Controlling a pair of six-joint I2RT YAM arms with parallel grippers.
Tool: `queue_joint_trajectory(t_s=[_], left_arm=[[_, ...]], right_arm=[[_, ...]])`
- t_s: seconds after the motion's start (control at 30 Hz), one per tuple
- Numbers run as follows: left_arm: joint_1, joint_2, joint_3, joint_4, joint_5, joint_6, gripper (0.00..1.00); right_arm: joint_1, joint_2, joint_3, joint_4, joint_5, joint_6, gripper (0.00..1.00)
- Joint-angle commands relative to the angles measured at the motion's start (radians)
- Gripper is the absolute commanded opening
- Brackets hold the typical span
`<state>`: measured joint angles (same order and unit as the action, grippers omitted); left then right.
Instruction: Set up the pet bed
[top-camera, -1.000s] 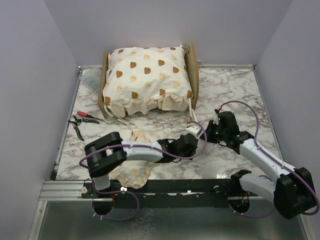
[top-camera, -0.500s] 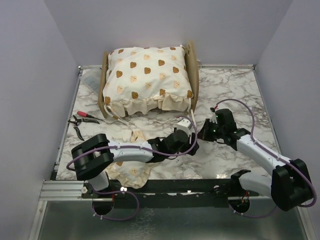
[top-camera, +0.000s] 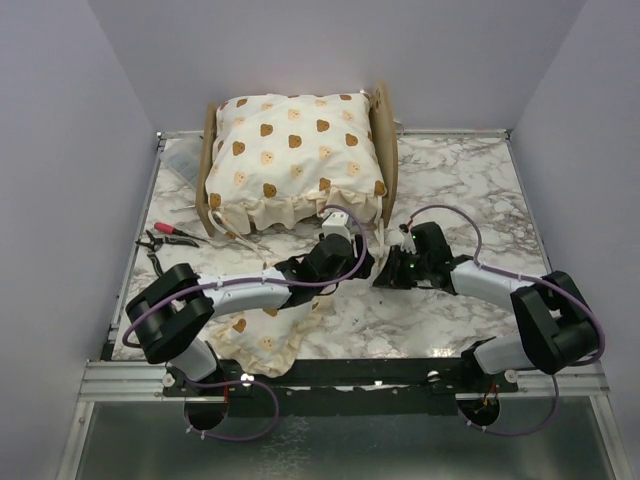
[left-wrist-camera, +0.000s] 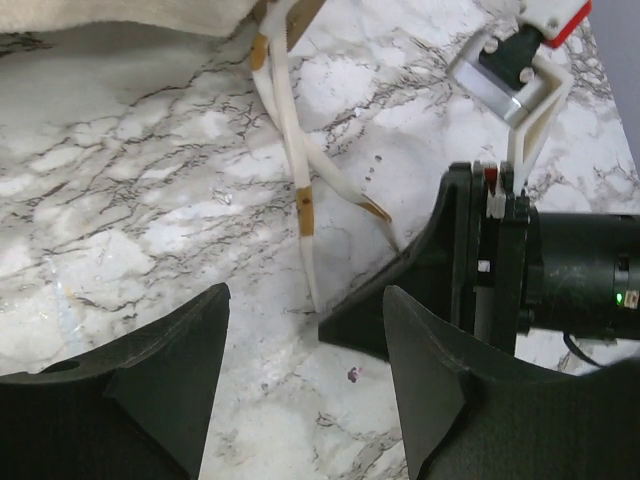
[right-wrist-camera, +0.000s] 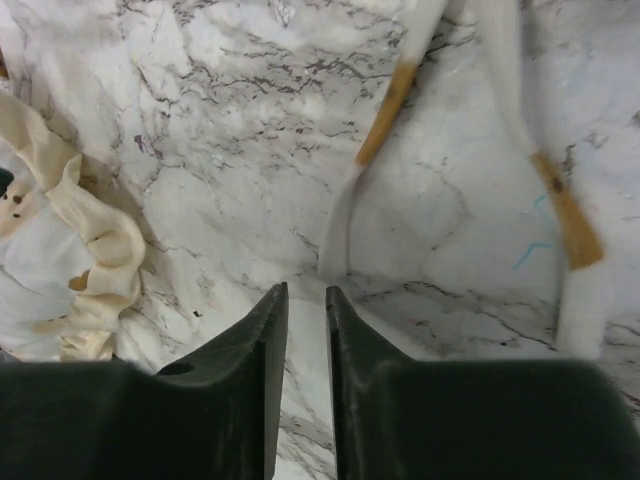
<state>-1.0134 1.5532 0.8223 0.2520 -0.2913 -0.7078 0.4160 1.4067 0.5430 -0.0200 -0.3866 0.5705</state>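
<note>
The pet bed (top-camera: 383, 150) stands at the back of the table, with the big bear-print cushion (top-camera: 295, 150) lying on it. White tie strings (left-wrist-camera: 296, 170) with tan bands trail from the cushion's front corner onto the marble. My left gripper (top-camera: 355, 263) (left-wrist-camera: 305, 295) hangs open just in front of that corner, over bare marble and the string ends, holding nothing. My right gripper (top-camera: 382, 279) (right-wrist-camera: 305, 290) faces it from the right, close by. Its jaws are a narrow gap apart and empty, just short of a string end (right-wrist-camera: 343, 215). The small pillow (top-camera: 262, 338) (right-wrist-camera: 45, 250) lies under the left arm.
Black-handled pliers (top-camera: 165, 235) lie at the table's left edge, and a clear plastic bag (top-camera: 185, 160) sits at the back left. Walls close in on both sides. A metal rail (top-camera: 130, 378) runs along the near edge.
The left arm has moved up toward the bed's front right corner. The left gripper has opened partway. The right jaws have parted a little from shut.
</note>
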Motion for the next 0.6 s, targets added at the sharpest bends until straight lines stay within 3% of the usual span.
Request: queue_joint_trajectory(t_s=[0.0,0.17,0.37,0.57], left_arm=[[0.03,0.005,0.0,0.008,-0.025,0.004,0.65],[0.044,0.041,0.024,0.018,-0.014,0.026,0.65],[0.046,0.07,0.056,0.024,-0.02,0.068,0.65],[0.051,0.082,0.078,0.025,-0.023,0.103,0.65]], right_arm=[[0.027,0.002,0.011,-0.036,0.005,-0.036,0.31],[0.027,-0.109,0.047,-0.232,0.136,-0.089,0.49],[0.027,-0.221,0.13,-0.42,0.452,-0.123,0.5],[0.027,-0.122,0.17,-0.38,0.515,-0.154,0.5]])
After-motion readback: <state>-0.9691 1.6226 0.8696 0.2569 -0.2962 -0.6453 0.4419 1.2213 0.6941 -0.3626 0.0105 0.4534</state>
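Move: The right hand's fingertips are down at the tip of the left tie, about 1 cm below the hand point. The right tie's tip lies about 3 cm ahead of the hand, 4 cm to its right and 1 cm lower; the bed's near right corner is roughly 13 cm ahead and 1 cm right, about 2 cm higher. From the open left hand, the left tie's tip is some 9 cm below, 3 cm right and 1 cm back. Barely parted at the left tie's tip, the right hand's fingers spread to about half open and come free of the tie; after easing back 1 cm, the hand swings about 6 cm right, rising some 4 cm and reaching forward, across above the right tie, with the fingers tipping about 20 degrees more steeply down. The left hand, still open, drifts about 2.5 cm forward and 1 cm down above the ties. ##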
